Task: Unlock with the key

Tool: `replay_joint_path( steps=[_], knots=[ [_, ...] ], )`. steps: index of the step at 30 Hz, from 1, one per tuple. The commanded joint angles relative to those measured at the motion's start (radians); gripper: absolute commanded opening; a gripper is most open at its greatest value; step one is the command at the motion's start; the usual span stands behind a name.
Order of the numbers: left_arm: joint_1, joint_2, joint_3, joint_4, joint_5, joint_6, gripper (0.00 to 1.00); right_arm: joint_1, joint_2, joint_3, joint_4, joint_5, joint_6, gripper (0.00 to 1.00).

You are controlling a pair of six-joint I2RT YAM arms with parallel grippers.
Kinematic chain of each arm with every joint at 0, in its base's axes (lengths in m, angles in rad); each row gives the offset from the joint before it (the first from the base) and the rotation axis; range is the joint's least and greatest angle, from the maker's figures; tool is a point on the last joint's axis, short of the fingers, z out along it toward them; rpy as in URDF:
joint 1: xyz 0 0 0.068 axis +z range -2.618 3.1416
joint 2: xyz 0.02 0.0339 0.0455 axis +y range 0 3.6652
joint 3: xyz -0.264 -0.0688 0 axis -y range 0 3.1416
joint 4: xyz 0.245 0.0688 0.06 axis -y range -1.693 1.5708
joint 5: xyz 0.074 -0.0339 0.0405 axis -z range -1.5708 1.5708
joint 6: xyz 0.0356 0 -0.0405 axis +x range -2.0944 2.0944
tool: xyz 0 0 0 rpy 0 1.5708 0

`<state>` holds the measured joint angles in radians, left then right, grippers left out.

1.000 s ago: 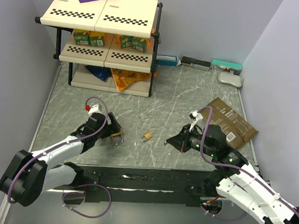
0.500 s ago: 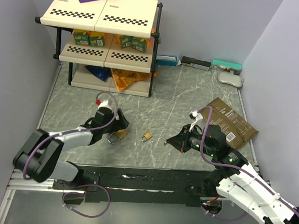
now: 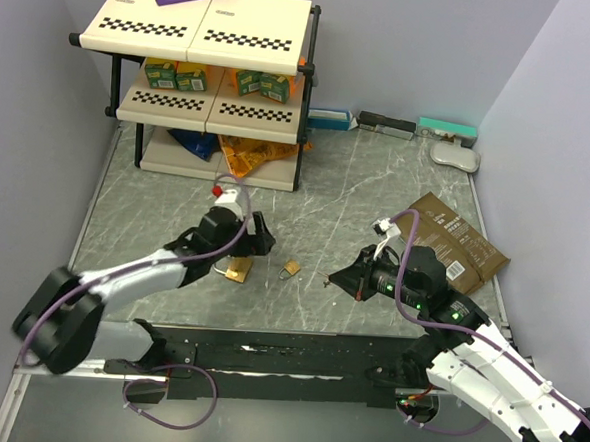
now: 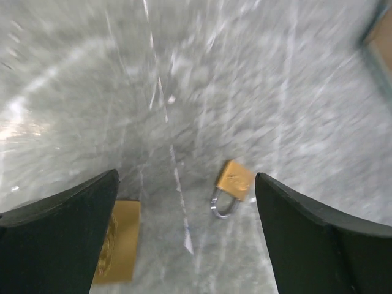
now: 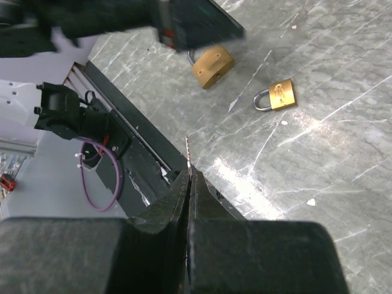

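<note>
My right gripper (image 5: pixel 188 177) is shut on the key (image 5: pixel 188 152), whose thin toothed blade sticks out past the fingertips. In the top view that gripper (image 3: pixel 338 279) hangs to the right of both locks. The smaller brass padlock (image 3: pixel 290 268) (image 5: pixel 278 96) (image 4: pixel 231 185) lies flat mid-table. Left of it lies the larger brass padlock (image 3: pixel 237 270) (image 5: pixel 212 66), partly behind my left finger in the left wrist view (image 4: pixel 121 248). My left gripper (image 3: pixel 258 239) (image 4: pixel 187 177) stands open and empty, just beyond the larger padlock, with both locks below it.
A three-tier shelf (image 3: pixel 211 36) with boxes and snack bags stands at the back left. A brown packet (image 3: pixel 459 241) lies at the right. Small boxes (image 3: pixel 411 126) line the back wall. A black rail (image 3: pixel 267 352) runs along the near edge.
My left arm has swung right and away from me, off the larger padlock's left side to a spot above both locks. The right arm and key have not moved.
</note>
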<state>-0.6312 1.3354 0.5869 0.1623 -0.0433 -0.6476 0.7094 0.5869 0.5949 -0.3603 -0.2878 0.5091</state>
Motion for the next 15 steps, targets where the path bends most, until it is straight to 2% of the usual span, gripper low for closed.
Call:
replay_joint_path(
  steps=[1,4,9,15],
  knots=[
    [-0.009,-0.188,-0.01,-0.153,-0.147,-0.108,0.99,0.01,0.001,0.008,0.027,0.006,0.016,0.0],
    [0.021,-0.26,-0.11,-0.159,-0.11,-0.196,0.99,0.012,0.008,0.005,0.037,-0.001,0.017,0.0],
    [0.129,-0.347,-0.252,-0.159,-0.018,-0.286,0.99,0.016,0.004,-0.009,0.049,-0.01,0.022,0.0],
    [0.142,-0.367,-0.285,-0.169,-0.023,-0.293,0.99,0.018,-0.006,-0.006,0.041,-0.001,0.02,0.0]
  ],
)
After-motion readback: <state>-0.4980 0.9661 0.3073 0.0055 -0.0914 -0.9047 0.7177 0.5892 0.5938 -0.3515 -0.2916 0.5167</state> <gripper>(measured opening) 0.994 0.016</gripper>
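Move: The large padlock lies on the table about 6 cm to the left of the open left hand, nearly level fore and aft (1 cm back) and some 6 cm below it. The small padlock is about 6 cm to this hand's right, roughly level with it and equally low. From the right hand, which still holds the key, the large padlock is about 12 cm ahead, 21 cm left and 17 cm down. Still wide open, the left hand arcs up, then down, about 8 cm left and 5 back, towards the large padlock. ##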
